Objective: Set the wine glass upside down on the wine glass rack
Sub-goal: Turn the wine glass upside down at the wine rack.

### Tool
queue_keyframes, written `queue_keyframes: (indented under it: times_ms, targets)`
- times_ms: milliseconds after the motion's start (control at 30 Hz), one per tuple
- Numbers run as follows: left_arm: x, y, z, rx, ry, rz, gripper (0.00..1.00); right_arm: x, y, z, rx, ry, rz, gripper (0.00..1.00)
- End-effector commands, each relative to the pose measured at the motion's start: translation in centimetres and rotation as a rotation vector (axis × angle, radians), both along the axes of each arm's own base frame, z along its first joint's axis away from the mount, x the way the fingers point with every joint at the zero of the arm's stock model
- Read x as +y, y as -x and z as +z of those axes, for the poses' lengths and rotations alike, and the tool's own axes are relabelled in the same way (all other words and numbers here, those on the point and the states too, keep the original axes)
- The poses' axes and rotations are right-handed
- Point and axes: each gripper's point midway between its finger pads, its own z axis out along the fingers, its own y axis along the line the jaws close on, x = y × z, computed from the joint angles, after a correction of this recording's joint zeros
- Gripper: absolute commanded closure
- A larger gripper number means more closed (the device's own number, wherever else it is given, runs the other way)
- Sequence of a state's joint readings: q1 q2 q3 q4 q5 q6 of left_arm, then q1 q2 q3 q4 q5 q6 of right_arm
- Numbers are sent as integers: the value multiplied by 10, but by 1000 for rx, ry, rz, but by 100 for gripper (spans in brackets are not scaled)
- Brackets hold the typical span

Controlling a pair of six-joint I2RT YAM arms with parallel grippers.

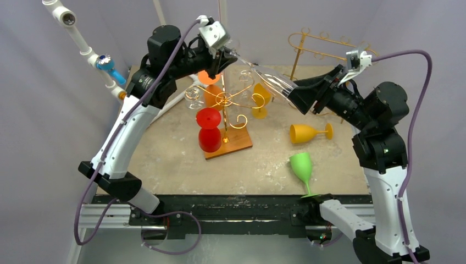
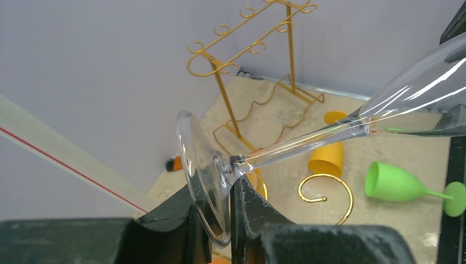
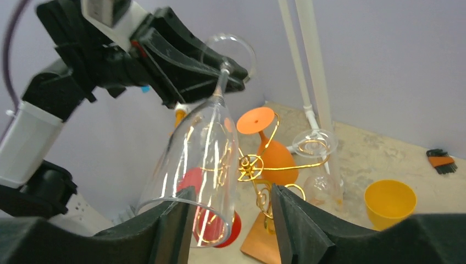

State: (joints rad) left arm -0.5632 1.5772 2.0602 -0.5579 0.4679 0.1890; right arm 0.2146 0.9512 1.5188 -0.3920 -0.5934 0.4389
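Observation:
A clear wine glass [image 1: 270, 78] hangs slanted in the air between both arms, above the table's back. My left gripper [image 1: 229, 53] is shut on its round foot [image 2: 199, 165], one black finger on each face of the disc, the stem [image 2: 299, 144] running off to the right. The bowl [image 3: 204, 144] points into my right gripper [image 3: 231, 206], whose jaws stand open: the rim leans on the left finger and a wide gap shows toward the right one. The gold spiral wine glass rack [image 1: 225, 102] on a wooden base stands below the glass.
Orange [image 1: 211, 91] and red glasses hang at the rack, plus a clear one [image 3: 316, 144]; a yellow one stands beside the rack. A yellow glass [image 1: 309, 132] and a green glass [image 1: 302, 168] lie on the table's right. A second gold rack [image 1: 319, 47] stands back right; white pipe [image 1: 82, 47] back left.

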Motion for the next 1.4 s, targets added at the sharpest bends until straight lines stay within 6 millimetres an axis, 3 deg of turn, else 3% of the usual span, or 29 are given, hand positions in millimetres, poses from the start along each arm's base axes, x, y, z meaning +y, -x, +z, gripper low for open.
queue_keyframes:
  times_ms: [0,167,333,600,700,800,1000,1133,1233,1367]
  targets:
    - [20,21,47,-333,-54,-16,100,0,6,-2,2,53,19,34]
    - [30,38,70,-476,-51,-21,100,-4,1,-17,52,109,-5,21]
    - [38,57,92,-577,-31,-36,100,-11,-2,-17,55,149,-49,14]
    - [46,64,98,-665,-75,-27,100,-32,-5,-27,54,208,-173,7]
    - [47,66,98,-721,-108,-34,100,-48,-7,-22,33,224,-271,4]
    - [48,70,97,-766,-136,-51,100,-50,-7,-11,5,211,-283,2]
    - [45,74,93,-841,-179,-87,100,7,3,15,-21,75,73,1]
    - [44,77,95,-948,-197,-89,100,34,10,25,-33,29,269,1]
    - [44,79,97,-1032,-208,-88,100,53,18,23,-33,35,342,1]
    - [42,80,100,-1085,-215,-94,100,87,24,6,7,94,422,1]
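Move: The left gripper holds the wine glass by its foot. The wine glass rack's hub is almost straight below it, about 20 cm down and 1 cm to its left; at hub height, the front free hook is some 6 cm back and 4 right, the right free hook level and 10 right. From the right gripper, already opening at the rim, the glass's bowl is about 6 cm left and 4 ahead, at gripper height. Keep the left gripper shut on the glass's foot and raise it about 7 cm while drawing it back and a little left, rolling it some 50 degrees so the bowl swings down beside the rack; let it sink slightly at the end. Open the right gripper fully off the rim, drop and ease it right a few centimetres, then swing it about 9 cm left after the bowl. ##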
